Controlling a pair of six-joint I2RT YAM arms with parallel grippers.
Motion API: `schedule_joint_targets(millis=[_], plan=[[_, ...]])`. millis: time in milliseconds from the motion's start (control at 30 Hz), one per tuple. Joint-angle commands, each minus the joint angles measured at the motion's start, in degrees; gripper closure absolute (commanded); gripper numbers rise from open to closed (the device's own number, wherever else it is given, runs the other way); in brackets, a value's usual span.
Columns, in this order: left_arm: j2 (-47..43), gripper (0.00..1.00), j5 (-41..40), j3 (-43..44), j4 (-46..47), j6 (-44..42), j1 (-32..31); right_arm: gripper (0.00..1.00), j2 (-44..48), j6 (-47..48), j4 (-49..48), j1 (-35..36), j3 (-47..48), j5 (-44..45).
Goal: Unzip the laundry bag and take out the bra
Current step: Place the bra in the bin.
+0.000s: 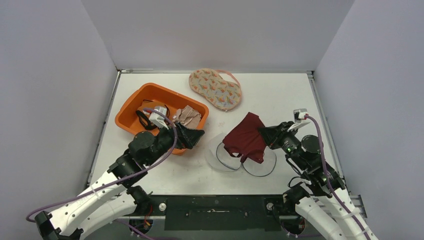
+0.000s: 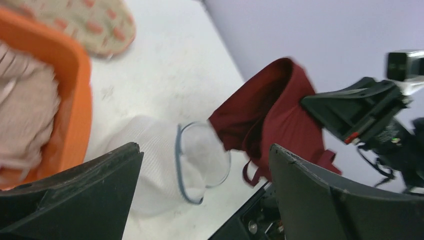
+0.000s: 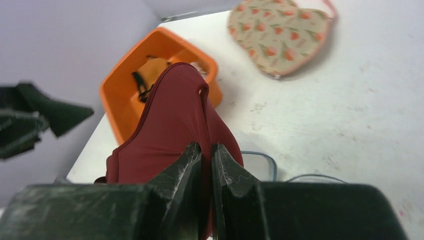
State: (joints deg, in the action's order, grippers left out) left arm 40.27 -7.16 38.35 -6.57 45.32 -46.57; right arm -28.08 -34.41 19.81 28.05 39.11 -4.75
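Note:
The dark red bra [image 1: 246, 137] is lifted above the white mesh laundry bag [image 1: 226, 159], which lies flat and open on the table with its blue-grey rim showing. My right gripper [image 1: 261, 132] is shut on the bra's right edge; in the right wrist view its jaws [image 3: 206, 148] pinch the red fabric [image 3: 170, 115]. My left gripper [image 1: 198, 136] hovers just left of the bag, by the basket's corner. In the left wrist view it [image 2: 204, 150] is wide open with nothing in it, the bag [image 2: 155, 165] below and the bra [image 2: 280, 120] beyond.
An orange basket [image 1: 125, 111] holding clothes stands at the left, close behind the left gripper. A floral patterned pouch [image 1: 216, 88] lies at the back middle. Grey walls close in the table on three sides.

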Motion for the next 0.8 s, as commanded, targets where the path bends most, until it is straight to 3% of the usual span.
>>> schedule_joint_targets(millis=[0,167,267,767], plan=[[-1.22,0.04,11.94,4.24,17.27,-13.5,1.03,0.95,-0.03,10.06,-11.51,-0.23,1.14,-20.67],[5.96,0.04,40.05,17.1,12.82,-21.92,1.39,0.95,-1.49,14.47,-12.95,-0.26,3.1,-33.89],[10.42,0.04,48.52,22.64,9.56,-23.1,1.3,0.95,-2.0,16.61,-12.7,-0.28,4.47,-36.99],[20.71,0.04,53.02,24.31,9.93,-22.82,1.22,0.95,-4.95,13.12,-22.94,-0.17,4.16,-46.84]])
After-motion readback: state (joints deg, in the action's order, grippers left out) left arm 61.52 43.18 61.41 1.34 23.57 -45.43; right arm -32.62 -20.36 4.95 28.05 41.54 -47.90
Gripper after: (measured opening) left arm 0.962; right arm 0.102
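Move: Across to the left hand's right, about 18 cm off and 3 cm nearer the base, hangs the bra, its middle some 5 cm lower than the fingers. The unzipped laundry bag lies beneath the bra, roughly 24 cm below the hand; the orange bin's middle is about 20 cm left and 18 cm ahead. From the right hand, already pinching the bra, the open left gripper is about 25 cm to the left, level; the bin is 45 cm left, 18 cm ahead, 21 cm down. Swinging to face each other, the hands close in on the bra from both sides. The left, fingers wide open, rises some 15 cm while going right and back, then sinks about 5 cm, turning some 50 degrees clockwise. The right keeps its pinch and carries the bra about 8 cm back, 7 left and 5 up, turning some 45 degrees counter-clockwise. ##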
